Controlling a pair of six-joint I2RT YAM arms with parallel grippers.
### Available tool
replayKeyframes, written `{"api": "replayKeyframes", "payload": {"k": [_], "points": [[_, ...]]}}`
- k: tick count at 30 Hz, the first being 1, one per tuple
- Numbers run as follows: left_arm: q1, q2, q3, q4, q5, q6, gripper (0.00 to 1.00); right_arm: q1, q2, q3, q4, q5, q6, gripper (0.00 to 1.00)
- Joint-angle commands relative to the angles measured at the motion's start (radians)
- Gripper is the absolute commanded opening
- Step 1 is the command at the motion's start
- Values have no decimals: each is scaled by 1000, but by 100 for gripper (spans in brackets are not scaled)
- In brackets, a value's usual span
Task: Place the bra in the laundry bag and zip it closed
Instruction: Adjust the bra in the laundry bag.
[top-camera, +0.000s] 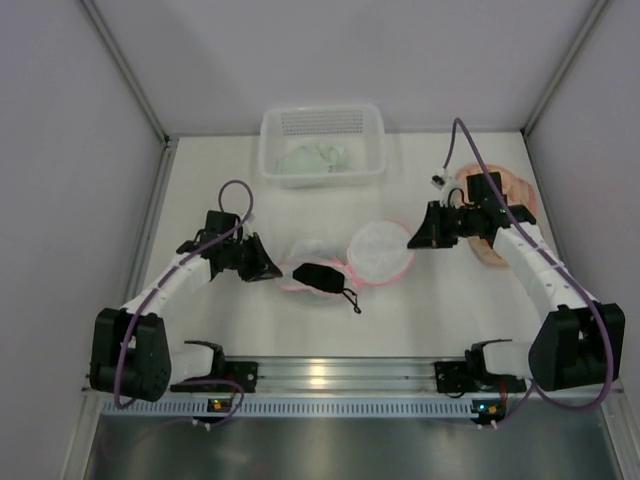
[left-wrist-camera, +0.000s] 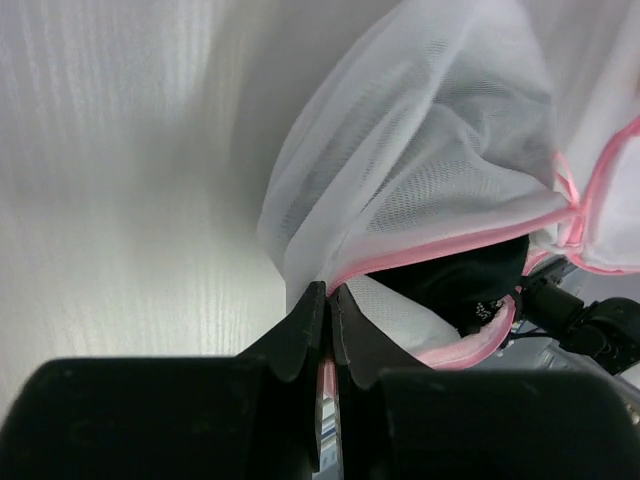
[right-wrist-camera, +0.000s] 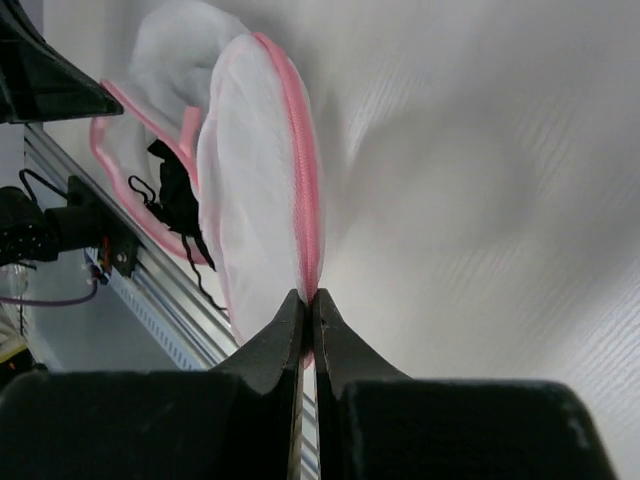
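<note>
The white mesh laundry bag (top-camera: 378, 250) with pink zip trim lies open at mid-table. A black bra (top-camera: 318, 275) rests in its left half, a strap trailing toward the near edge. My left gripper (top-camera: 278, 268) is shut on the bag's left pink rim, seen close up in the left wrist view (left-wrist-camera: 328, 292) with the bra (left-wrist-camera: 470, 280) just beyond. At the bag's right edge, my right gripper (top-camera: 412, 240) is shut on the pink zip seam (right-wrist-camera: 305, 180), holding that half of the laundry bag (right-wrist-camera: 250, 200) upright.
A white plastic basket (top-camera: 322, 145) with pale green cloth stands at the back. A peach-coloured garment (top-camera: 505, 215) lies at the right under the right arm. The metal rail (top-camera: 340, 375) runs along the near edge.
</note>
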Motion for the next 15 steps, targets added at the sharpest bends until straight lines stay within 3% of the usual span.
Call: {"api": "replayKeyframes", "payload": {"k": [1, 7, 11, 15], "points": [[-7, -66, 61, 35, 79, 73, 9, 11, -77, 84, 54, -63, 3, 0], [-20, -142, 231, 33, 124, 288, 28, 11, -105, 109, 154, -236, 176, 0], [-52, -202, 299, 33, 171, 536, 48, 11, -129, 75, 241, -291, 335, 0], [-234, -239, 340, -6, 109, 834, 55, -1, -126, 25, 344, -340, 443, 0]]}}
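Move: The black bra lies in the laundry bag's pouch about 9 cm to the right of the left hand, roughly level fore and aft, some 4 cm below. Its loose straps hang out about 16 cm right and 5 cm back. The bag's lid is some 22 cm right and 4 cm ahead, a little above. From the right hand, the bra lies about 21 cm left, 4 cm back and 12 cm lower. The left fingers let go of the pouch's pink rim, opening to about half, and the hand climbs roughly 17 cm off the bag, easing some 4 cm right while the wrist tips its fingers up and turns clockwise. The right hand keeps its pinch on the lid's edge and lifts it about 10 cm, drawing about 4 cm left and rolling some 20 degrees, left side up. ##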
